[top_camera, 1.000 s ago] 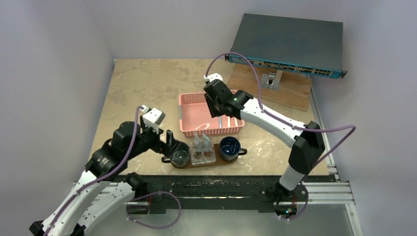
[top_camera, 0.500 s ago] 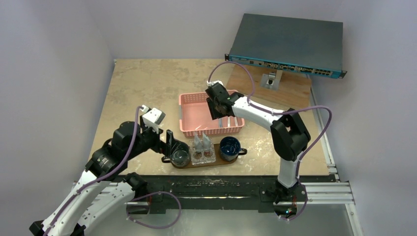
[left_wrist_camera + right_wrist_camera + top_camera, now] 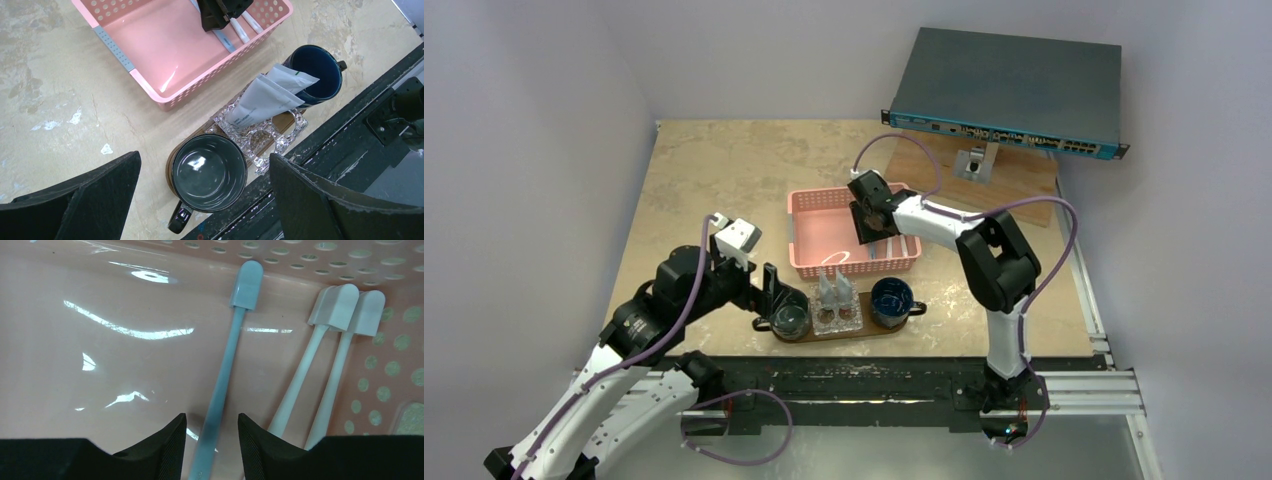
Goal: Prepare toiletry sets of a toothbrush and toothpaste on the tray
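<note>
In the right wrist view a slim blue-grey toothbrush (image 3: 227, 370) lies on the floor of the pink basket (image 3: 100, 365). My right gripper (image 3: 211, 430) is open, one finger on each side of the handle with a gap on both sides. Seen from above, the right gripper (image 3: 871, 232) is down inside the basket (image 3: 809, 215). Two grey-white toothpaste tubes (image 3: 260, 97) lean in a clear holder (image 3: 270, 142) on the brown tray (image 3: 171, 152). My left gripper (image 3: 205, 165) hangs wide open over the dark mug (image 3: 209, 172) at the tray's left end.
Two white toothbrushes (image 3: 300, 380) lie beside the blue-grey one against the basket's perforated wall. A blue mug (image 3: 315, 70) stands at the tray's right end. A network switch (image 3: 1009, 90) sits on a wooden board at the back right.
The right arm has folded its elbow in toward the basket, and its gripper has moved down into it. The left arm has not moved.
</note>
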Available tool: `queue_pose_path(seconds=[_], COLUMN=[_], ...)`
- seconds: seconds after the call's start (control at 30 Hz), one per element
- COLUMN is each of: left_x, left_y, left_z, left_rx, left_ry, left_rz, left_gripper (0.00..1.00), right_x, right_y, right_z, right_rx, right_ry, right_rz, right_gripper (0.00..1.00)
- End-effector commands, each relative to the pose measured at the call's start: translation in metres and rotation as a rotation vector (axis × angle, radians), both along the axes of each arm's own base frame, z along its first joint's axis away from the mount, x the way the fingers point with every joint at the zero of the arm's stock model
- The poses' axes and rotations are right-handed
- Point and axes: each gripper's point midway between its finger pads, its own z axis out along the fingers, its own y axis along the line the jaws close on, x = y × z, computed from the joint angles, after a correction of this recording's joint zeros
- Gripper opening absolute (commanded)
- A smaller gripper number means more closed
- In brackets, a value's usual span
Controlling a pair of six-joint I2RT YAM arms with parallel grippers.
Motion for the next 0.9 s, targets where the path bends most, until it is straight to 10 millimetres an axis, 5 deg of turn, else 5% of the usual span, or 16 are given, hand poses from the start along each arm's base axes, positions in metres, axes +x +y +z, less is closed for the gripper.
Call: queue_pose_path(seconds=[0.0,0.3,0.53,0.63,0.87], left_x=[0.006,0.006,0.006,0.006,0.006], left_y=[0.000,0.000,0.000,0.000,0.001], left_z=[0.006,0.006,0.006,0.006,0.007], left_rx=[0.007,0.008,0.009,0.010,0.009], left_ry=[-0.041,-0.042,-0.040,-0.039,-0.044], left_rz=[-0.001,-0.003,-0.001,-0.002,0.004], left_gripper=[1.00,1.00,1.00,1.00,1.00], right_x=[0.005,-0.002,-0.010,-0.012,-0.008], right_y=[0.005,-0.003,-0.008,-0.010,-0.008], right_z=[-0.003,-0.025,-0.035,-0.035,-0.013], right_rx=[0.033,0.000,-0.009,-0.010,0.013], right_ry=[-0.010,0.020,0.043,0.041,-0.007], right_rz=[-0.002,-0.010,-0.013,-0.009,0.000], right_gripper=[0.44,0.32,0.12,0.00,0.00])
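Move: The blue toothbrush lies in the pink basket right under my half-open right fingers, its middle level with them and about 2 cm below. Two white toothbrushes lie beside it, level fore and aft, some 5 and 7 cm to my right. On the tray, the clear holder stands about 15 cm back and 7 cm left, the blue mug 14 cm back and 3 cm right. From my left hand the blue toothbrush is roughly 21 cm ahead, 18 cm right and 21 cm down. With my right hand I sink the last 1.5 cm or so onto the blue toothbrush, the fingers straddling its handle, then stay low with a slight drift left while the fingers close from just under half open to practically shut. The fingertips pinch the handle from both sides, clear of the white brushes; the wrist barely tilts. ##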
